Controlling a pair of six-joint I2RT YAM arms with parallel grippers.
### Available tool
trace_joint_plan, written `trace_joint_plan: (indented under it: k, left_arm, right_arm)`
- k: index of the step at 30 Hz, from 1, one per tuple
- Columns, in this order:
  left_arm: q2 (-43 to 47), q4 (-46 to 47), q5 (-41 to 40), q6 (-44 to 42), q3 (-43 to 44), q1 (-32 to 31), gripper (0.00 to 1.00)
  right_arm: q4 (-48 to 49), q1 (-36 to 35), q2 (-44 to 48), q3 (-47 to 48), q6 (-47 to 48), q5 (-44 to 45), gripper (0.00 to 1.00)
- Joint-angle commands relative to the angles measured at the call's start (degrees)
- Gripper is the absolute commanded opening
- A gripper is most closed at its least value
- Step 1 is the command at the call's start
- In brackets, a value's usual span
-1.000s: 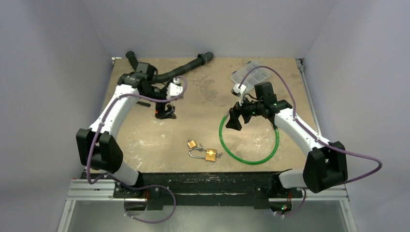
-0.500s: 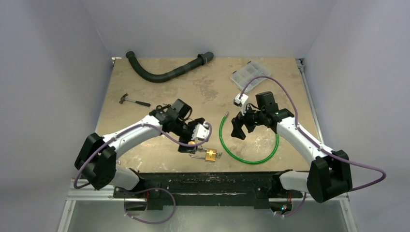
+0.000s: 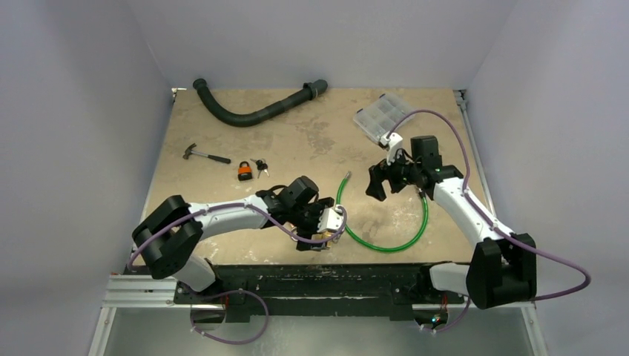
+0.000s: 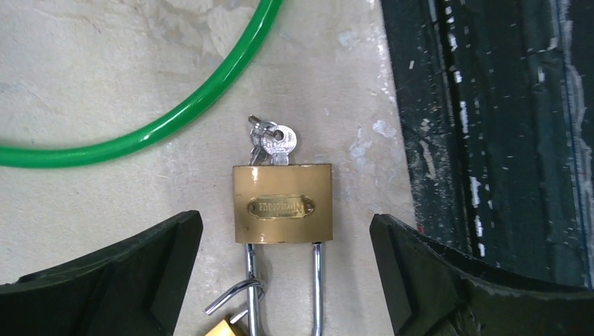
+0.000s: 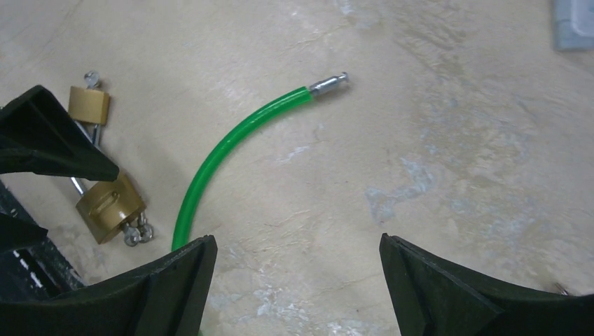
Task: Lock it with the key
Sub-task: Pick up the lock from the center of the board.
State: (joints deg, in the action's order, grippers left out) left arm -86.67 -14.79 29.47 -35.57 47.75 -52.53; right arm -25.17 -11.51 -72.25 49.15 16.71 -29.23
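A brass padlock (image 4: pixel 281 204) lies flat on the table with a key and ring (image 4: pixel 274 140) in its keyhole. A smaller brass padlock (image 4: pixel 228 327) hangs by its open shackle on the big lock's shackle (image 4: pixel 316 287). My left gripper (image 4: pixel 284 222) is open just above the table, one finger on each side of the big lock, touching nothing. In the top view the left gripper (image 3: pixel 315 236) hides both locks. My right gripper (image 3: pixel 378 182) is open and empty above the table; its view shows both locks at the left (image 5: pixel 111 208).
A green cable loop (image 3: pixel 386 245) lies right of the locks, its metal tip (image 5: pixel 329 82) free. An orange padlock (image 3: pixel 243 171) with keys (image 3: pixel 259 165), a hammer (image 3: pixel 205 154), a black hose (image 3: pixel 252 113) and a clear organiser box (image 3: pixel 380 115) lie further back. The black front rail (image 4: pixel 490 140) is close by.
My left arm swung from the back left of the table to the near centre, over the brass padlocks, uncovering the orange padlock and keys. My right gripper drew back to the right.
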Motion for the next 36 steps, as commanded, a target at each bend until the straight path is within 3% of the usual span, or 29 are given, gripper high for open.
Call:
trace_joint_plan:
  k: [1,10,13,18,24,30,36]
  left_arm:
    - [-2.24,5.95,-3.22,3.49,-1.39,-0.27,1.00]
    - [-4.99,8.32,-4.33,2.69,-3.63,-0.65,0.99]
    - [-6.86,8.89,-5.57,3.02,-3.26,-1.11,0.94]
    - [-11.44,5.68,-5.10,2.80,0.37,-1.11,0.73]
    - [-12.38,0.19,-3.32,1.30,3.36,-1.12,0.39]
    - [-10.15,-8.41,1.10,3.42,9.29,-1.08,0.22]
    - [-9.04,-11.93,4.01,7.16,13.73,0.04,0.15]
  right_arm:
    - [2.57,3.76,1.06,0.78,-2.91,-0.19,0.96]
    - [0.32,6.10,5.19,0.36,-2.02,-1.46,0.97]
    - [-0.22,6.33,6.73,-0.13,-1.29,-0.98,0.97]
    - [-1.54,6.89,7.36,-0.10,1.01,-0.03,0.97]
    - [-1.95,8.39,7.23,0.19,2.39,-0.72,0.97]
    - [-1.98,8.87,6.34,0.51,3.09,-2.17,0.97]
    - [-1.67,8.91,6.47,0.17,2.99,-2.91,0.97]
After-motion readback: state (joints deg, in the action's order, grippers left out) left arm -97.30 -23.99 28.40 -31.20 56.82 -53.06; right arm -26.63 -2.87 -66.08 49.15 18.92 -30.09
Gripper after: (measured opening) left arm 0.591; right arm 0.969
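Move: The big brass padlock lies almost under the left fingertips, about 1 cm ahead, 2 cm right and 4 cm below, its keys sticking out some 3 cm farther right. The small brass padlock is roughly 5 cm ahead and 6 cm left of the hand; the green hose's nearest stretch is about 6 cm ahead and 6 cm right. From the right hand, the big padlock lies some 15 cm left, 13 cm back and 11 cm down. The big padlock's body is what the left hand goes for: the open fingers sink about 4 cm around it, edge forward slightly, and pinch it by its front and rear sides. The hand then rises about 1.5 cm, drawing back about as far and tipping some 15 degrees. Meanwhile the empty, open right hand moves 4.5 cm right and 3 cm up, away from the padlock. ##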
